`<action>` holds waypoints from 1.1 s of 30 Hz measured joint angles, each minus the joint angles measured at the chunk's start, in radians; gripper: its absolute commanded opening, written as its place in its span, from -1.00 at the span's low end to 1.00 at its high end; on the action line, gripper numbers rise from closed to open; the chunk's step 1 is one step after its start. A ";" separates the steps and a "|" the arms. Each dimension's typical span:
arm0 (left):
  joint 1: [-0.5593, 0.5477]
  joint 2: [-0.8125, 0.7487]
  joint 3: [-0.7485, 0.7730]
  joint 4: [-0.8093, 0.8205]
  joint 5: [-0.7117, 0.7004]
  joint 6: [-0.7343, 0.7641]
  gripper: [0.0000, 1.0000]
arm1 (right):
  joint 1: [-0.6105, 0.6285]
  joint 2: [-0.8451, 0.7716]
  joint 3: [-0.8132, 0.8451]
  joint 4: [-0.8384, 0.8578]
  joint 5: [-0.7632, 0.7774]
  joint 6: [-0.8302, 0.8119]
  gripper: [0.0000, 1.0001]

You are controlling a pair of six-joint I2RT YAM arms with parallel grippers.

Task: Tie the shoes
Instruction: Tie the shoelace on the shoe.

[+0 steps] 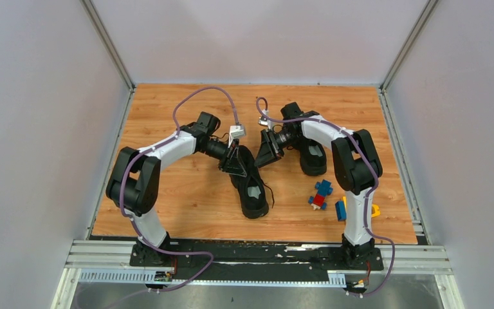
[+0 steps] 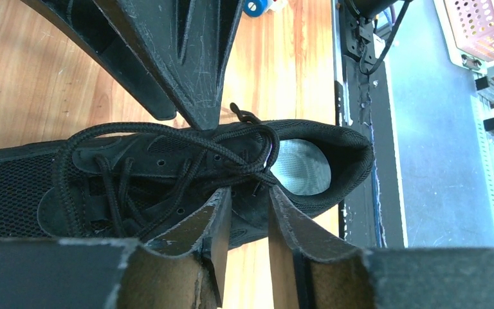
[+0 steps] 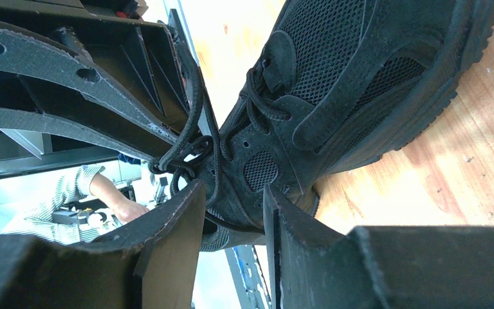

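One black shoe (image 1: pixel 255 196) lies mid-table with its heel toward me and its pale insole (image 2: pixel 299 166) showing. The other shoe (image 1: pixel 313 161) sits under my right arm. My left gripper (image 1: pixel 237 164) hovers over the near shoe's laces (image 2: pixel 167 132). Its jaws (image 2: pixel 247 193) stand apart, with the crossed lace strands right at their tips and bare wood showing through the gap. My right gripper (image 1: pixel 265 154) faces it from the right, also open (image 3: pixel 231 190). A lace strand (image 3: pixel 186 151) runs across its gap and loops round the left gripper's fingers (image 3: pixel 103 96).
Small blue, red and yellow toy blocks (image 1: pixel 321 193) lie right of the shoes near the right arm's base. Grey walls enclose the wooden table (image 1: pixel 186 193) on three sides. A black rail (image 2: pixel 360 129) runs along the near edge.
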 measured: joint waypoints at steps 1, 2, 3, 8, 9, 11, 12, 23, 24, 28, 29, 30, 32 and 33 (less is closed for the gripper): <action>0.000 0.001 0.000 0.001 0.000 0.000 -0.45 | 0.000 0.000 0.000 0.000 0.000 0.000 -0.22; 0.000 0.002 0.000 0.001 0.000 0.000 -0.59 | 0.000 0.000 0.000 0.000 0.000 0.000 -0.22; 0.000 0.002 0.000 0.001 0.000 -0.001 -0.68 | 0.000 0.000 0.000 0.000 0.000 0.000 -0.22; 0.000 0.002 0.000 -0.003 0.011 0.000 -1.00 | 0.000 0.000 0.000 0.000 0.000 0.000 -0.22; 0.000 0.002 0.000 -0.008 0.013 0.002 -1.00 | 0.000 0.000 0.000 0.000 0.000 0.000 -0.22; 0.002 0.002 0.003 -0.037 0.016 0.020 -1.00 | 0.000 0.000 0.000 0.000 0.000 0.000 -0.22; 0.005 0.002 0.005 -0.060 0.016 0.034 -1.00 | -0.001 0.000 -0.002 0.000 0.000 -0.001 -0.22; 0.120 -0.004 0.013 -0.308 -0.023 0.203 -1.00 | -0.001 -0.001 -0.013 -0.003 0.001 -0.005 -0.22; 0.126 -0.004 0.013 -0.320 -0.031 0.208 -1.00 | -0.001 -0.001 -0.013 -0.003 0.001 -0.005 -0.22; 0.127 -0.004 0.013 -0.352 -0.067 0.225 -1.00 | -0.001 -0.001 -0.013 -0.003 0.001 -0.005 -0.22; 0.126 -0.004 0.013 -0.354 -0.071 0.226 -1.00 | -0.001 -0.001 -0.013 -0.003 0.001 -0.005 -0.22; 0.126 -0.004 0.013 -0.357 -0.076 0.227 -1.00 | -0.001 -0.001 -0.013 -0.004 0.001 -0.005 -0.22; 0.126 -0.004 0.013 -0.365 -0.084 0.229 -1.00 | -0.001 -0.001 -0.013 -0.003 0.000 -0.005 -0.22; 0.126 -0.004 0.013 -0.367 -0.085 0.229 -1.00 | -0.001 -0.001 -0.013 -0.003 0.000 -0.005 -0.22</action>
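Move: The shoelace's loose end sits just at the left hand's open fingertips, within 1 cm. From there the knot is about 2 cm to the right, 1 cm back and 1 cm below; the middle of the shoe is roughly 3 cm back, 3 cm right and 5 cm below. The other shoe lies some 22 cm right, 10 cm ahead and 6 cm below. From the right hand the lace end is about 4 cm left and 3 cm back, about level. Leftwards, after first standing almost still to shut its part-open fingers on the lace end, the left hand draws that end away from the knot, about 6 cm out past the shoe's left side. It sinks a little towards the end and tips gently by some 10 degrees, keeping its pinch on the tip. ##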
